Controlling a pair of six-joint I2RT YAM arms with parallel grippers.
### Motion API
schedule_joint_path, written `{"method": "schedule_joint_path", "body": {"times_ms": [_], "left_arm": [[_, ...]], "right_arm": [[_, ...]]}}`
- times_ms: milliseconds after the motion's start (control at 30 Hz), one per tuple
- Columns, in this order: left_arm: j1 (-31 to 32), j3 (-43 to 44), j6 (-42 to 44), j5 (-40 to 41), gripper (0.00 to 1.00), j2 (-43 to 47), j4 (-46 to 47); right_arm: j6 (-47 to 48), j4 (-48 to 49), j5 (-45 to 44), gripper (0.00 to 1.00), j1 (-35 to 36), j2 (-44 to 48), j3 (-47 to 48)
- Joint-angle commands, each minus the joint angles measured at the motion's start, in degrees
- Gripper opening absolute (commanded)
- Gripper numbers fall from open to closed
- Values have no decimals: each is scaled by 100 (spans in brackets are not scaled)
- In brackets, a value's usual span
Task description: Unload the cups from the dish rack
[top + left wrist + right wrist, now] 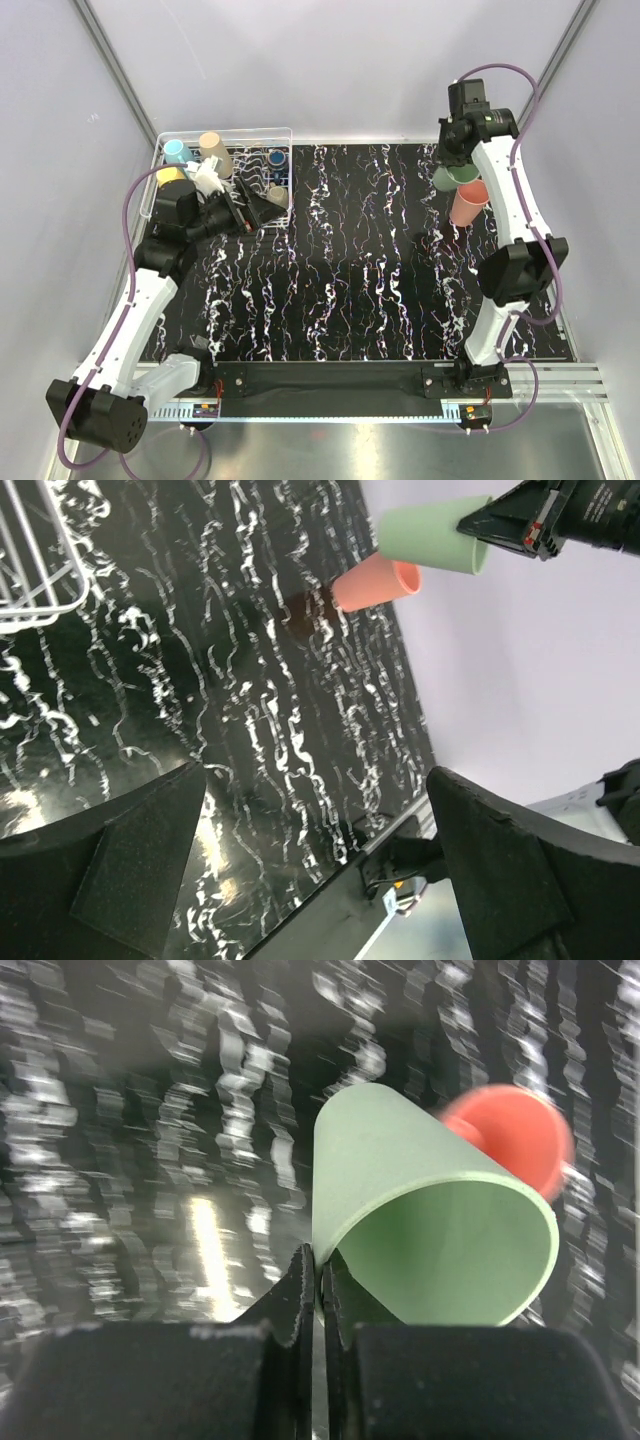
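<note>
The white wire dish rack [289,140] stands at the back left and holds several cups: pale blue [177,150], tan [213,150], yellow [170,177], navy [277,158] and grey-brown [277,195]. My left gripper [262,212] hovers open over the rack's near right part with nothing between its fingers [120,870]. At the back right my right gripper [455,160] is shut on the rim of a green tumbler [430,1230], held above the table. A pinkish tumbler [468,203] stands just beside it, also seen as the pinkish cup [510,1140].
The black marbled table [350,280] stretches between the rack and the two tumblers. The left wrist view shows a corner of the rack [40,590], the green tumbler [430,535] and the pinkish tumbler [375,580]. Pale walls enclose the back and sides.
</note>
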State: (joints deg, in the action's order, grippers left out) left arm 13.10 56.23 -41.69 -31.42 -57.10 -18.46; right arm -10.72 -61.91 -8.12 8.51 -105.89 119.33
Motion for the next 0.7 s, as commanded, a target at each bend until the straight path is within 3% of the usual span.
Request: {"method": "schedule_joint_path", "body": {"times_ms": [0,233,467,667], "left_arm": [[26,143,399,171,99,103,-149],[26,134,592,189,99,103,-193],[26,99,636,189,99,111,-202],[26,143,715,198,99,85,-281]], "right_arm": [[369,-839,-1068,0,-69,-248,616],[509,-1112,-1087,0,-394,-635,1136],[641,-1095,-384,0,-491,-714,1602],[641,-1472,-972,0,-605,-881,2287]]}}
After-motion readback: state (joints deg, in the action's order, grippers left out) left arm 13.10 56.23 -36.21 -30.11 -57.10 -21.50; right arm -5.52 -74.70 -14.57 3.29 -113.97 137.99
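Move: The right hand holds the green cup by its rim high over the far right of the table. The coral cup, beside which it is being carried, stands roughly 7 cm to this hand's right and 4 cm farther ahead, its middle some 20 cm below. The table's right edge runs about 26 cm to the right, level with the hand and some 26 cm lower. From the left hand the coral cup lies around 52 cm right, 21 cm ahead and 23 cm lower. Rightward, by some 6 cm, the right hand carries the green cup towards the coral cup's side of the table, dipping about 2 cm at first. Its sideways travel then stops and it climbs about 4 cm, while the wrist has turned only some 10 degrees; the closed fingers keep their pinch on the rim. ##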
